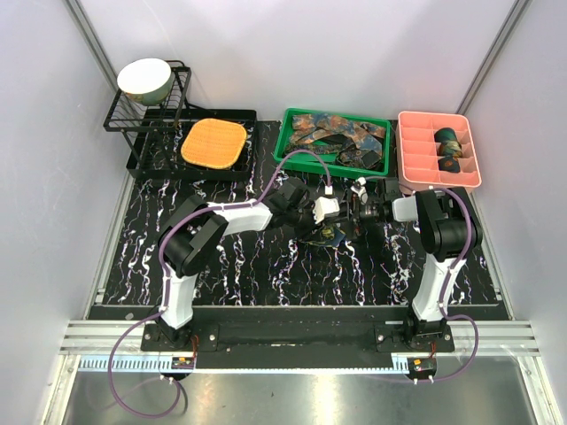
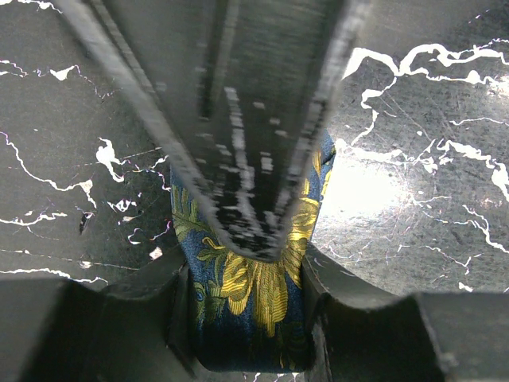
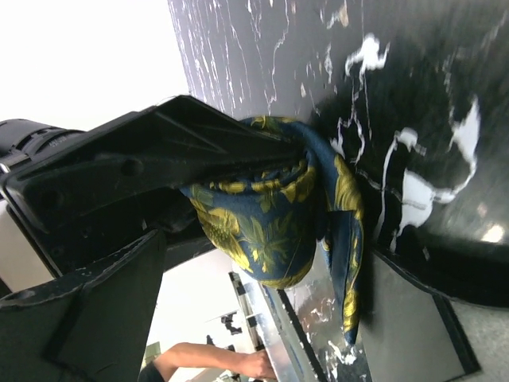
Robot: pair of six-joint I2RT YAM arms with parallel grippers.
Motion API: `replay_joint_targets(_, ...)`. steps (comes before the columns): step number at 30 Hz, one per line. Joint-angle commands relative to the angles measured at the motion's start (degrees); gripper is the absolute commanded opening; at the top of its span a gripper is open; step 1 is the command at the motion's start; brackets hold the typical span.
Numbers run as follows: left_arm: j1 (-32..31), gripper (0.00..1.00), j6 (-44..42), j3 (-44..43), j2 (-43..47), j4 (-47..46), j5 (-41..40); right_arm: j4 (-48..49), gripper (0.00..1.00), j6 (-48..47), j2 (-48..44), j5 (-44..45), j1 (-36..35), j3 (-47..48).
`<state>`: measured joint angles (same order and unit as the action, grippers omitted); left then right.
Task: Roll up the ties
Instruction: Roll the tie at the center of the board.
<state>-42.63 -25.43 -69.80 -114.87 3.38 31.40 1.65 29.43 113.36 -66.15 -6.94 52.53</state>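
A navy tie (image 2: pixel 238 334) with a gold floral pattern is rolled into a coil just above the black marbled table, at its middle (image 1: pixel 330 232). My left gripper (image 2: pixel 245 278) is shut on the coil, one jaw pressing each side. In the right wrist view the coil (image 3: pixel 254 215) bulges out under the left gripper's finger (image 3: pixel 183 151), and a loose end hangs down on the right. My right gripper (image 3: pixel 266 251) stands open around the coil, the loose end resting against one finger (image 3: pixel 398 318). One right finger (image 2: pixel 254 159) crosses the left wrist view above the tie.
A green bin (image 1: pixel 292 146) of loose ties sits at the back middle. A pink compartment tray (image 1: pixel 416 168) at the back right holds rolled ties (image 1: pixel 447 142). An orange pad (image 1: pixel 213 142) and a black rack with a bowl (image 1: pixel 144 78) stand at the back left. A person's arm (image 3: pixel 215 362) shows beyond the near table edge.
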Motion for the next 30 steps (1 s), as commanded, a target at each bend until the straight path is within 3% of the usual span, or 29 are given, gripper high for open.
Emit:
replay_joint_targets(1,-0.3,0.00,-1.3,3.7,-6.5,10.9,-7.8,-0.2,0.96,4.9,-2.4,2.3,-1.0,-3.4)
replay_joint_targets(14,-0.7,0.00,-1.1,4.1,-6.4,10.3,-10.5,1.1,0.72,12.1,-0.7,3.7,-1.1,-0.2)
replay_joint_targets(21,-1.0,0.00,0.3,4.0,-6.6,10.2,-11.4,-4.5,0.48,8.1,-0.7,3.4,-1.1,0.5)
replay_joint_targets(25,-0.9,0.00,0.5,4.0,-6.7,10.7,-11.3,-10.4,0.65,4.5,-0.8,3.3,-1.1,2.6)
replay_joint_targets(28,-1.0,0.00,0.4,3.9,-6.9,10.9,-11.2,-11.0,0.60,4.5,-1.8,3.6,-1.1,2.7)
replay_joint_targets(30,-1.0,0.00,0.3,3.9,-6.9,10.9,-11.1,-10.8,0.45,4.0,-1.7,3.9,-1.2,3.1)
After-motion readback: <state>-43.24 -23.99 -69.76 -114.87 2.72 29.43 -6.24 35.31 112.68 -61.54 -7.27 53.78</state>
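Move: Pinched between the left fingers already, the tie roll has its middle about 2 cm to the right of the left hand point, level with it. From the right hand it sits some 4 cm to the left, 1 cm back and 1 cm lower, the wide-open right fingers already reaching over it. The tie's loose end hangs about 3 cm left and 3 cm back of the right hand. The green tray stands roughly 23 cm ahead of that hand and 3 cm left. Closing from nearly wide open to about half, the right fingers narrow around the tie roll and its loose end, one finger above and one below. Meanwhile the right wrist rolls about 10 degrees, its forward side dipping, and the hand otherwise stays within a centimetre of its place. The left hand holds still and keeps its pinch on the roll. ##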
